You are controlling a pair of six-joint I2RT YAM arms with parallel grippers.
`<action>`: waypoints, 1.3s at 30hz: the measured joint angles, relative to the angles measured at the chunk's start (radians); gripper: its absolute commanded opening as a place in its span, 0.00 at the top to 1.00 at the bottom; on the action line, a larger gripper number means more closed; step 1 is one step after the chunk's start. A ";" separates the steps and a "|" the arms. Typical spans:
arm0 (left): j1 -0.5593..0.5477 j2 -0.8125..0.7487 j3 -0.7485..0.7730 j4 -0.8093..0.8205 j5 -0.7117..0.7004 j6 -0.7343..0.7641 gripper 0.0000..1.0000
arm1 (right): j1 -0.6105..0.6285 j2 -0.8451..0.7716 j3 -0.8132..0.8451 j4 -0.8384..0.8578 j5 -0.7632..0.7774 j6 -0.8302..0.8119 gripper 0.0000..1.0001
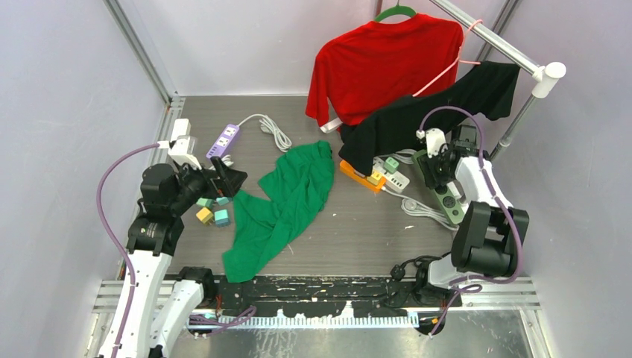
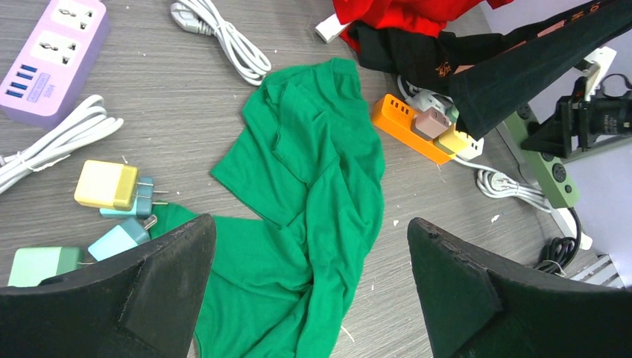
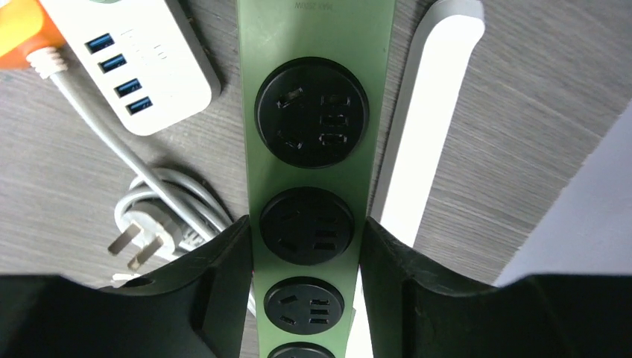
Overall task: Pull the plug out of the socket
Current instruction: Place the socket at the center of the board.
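My right gripper [image 3: 307, 239] is shut on a green power strip [image 3: 320, 45], one jaw against each long side; the round sockets visible there hold no plug. From above, this gripper [image 1: 441, 183] is low at the right, under the black shirt's hem. An orange strip [image 2: 402, 123] and a white strip [image 1: 395, 180] lie together, carrying a pink plug [image 2: 432, 121], a yellow plug [image 2: 453, 139] and a green plug [image 1: 390, 164]. My left gripper [image 2: 311, 239] is open above the green shirt [image 2: 313, 171], holding nothing. It hovers at the left [image 1: 227, 175].
Loose yellow [image 2: 106, 184], teal [image 2: 119, 237] and green [image 2: 41, 262] plugs lie by the left gripper. A purple strip [image 1: 223, 140] with a coiled white cord [image 1: 272, 130] sits behind. Red [image 1: 380, 63] and black [image 1: 440, 104] shirts hang from a rack rail [image 1: 492, 37].
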 measured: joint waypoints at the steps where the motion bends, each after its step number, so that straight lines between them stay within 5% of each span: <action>1: 0.000 0.000 0.000 0.000 0.000 0.001 0.02 | 0.003 0.020 0.000 0.010 0.005 0.018 0.79; 17: 0.000 -0.013 -0.006 0.000 0.005 0.002 0.02 | 0.051 0.103 -0.040 0.147 0.094 0.178 0.48; 19: 0.000 -0.015 -0.007 0.000 0.008 0.002 0.02 | 0.051 0.103 -0.042 0.150 0.095 0.183 0.33; 22: 0.002 -0.015 -0.013 0.001 0.013 0.001 0.02 | 0.051 0.100 -0.048 0.156 0.093 0.196 0.25; 39: 0.015 0.017 -0.026 0.001 0.019 0.002 0.02 | -0.023 -0.217 -0.123 0.122 -0.163 0.153 0.15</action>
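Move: The right hand already holds the green socket over its resting place, a bare table strip almost straight below, roughly 5 cm down and 1 cm to the right. At about that same depth, the white socket lies some 13 cm left and 1 cm ahead, the coiled white cable 5 cm left and 9 cm back, and the white bar 5 cm right and 3 cm back. From the left hand, the green socket's place lies about 58 cm right, 7 cm ahead and 22 cm below. The right hand lowers the held green socket about 3.5 cm while easing forward a little and turning some 10 degrees clockwise, so that it comes down on the table between the white socket with its cable coil and the white bar. It pauses there as the fingers open and let go of the green socket, then rises about 7 cm clear of it, tipping its fingers up and drifting left and slightly back at the end. ##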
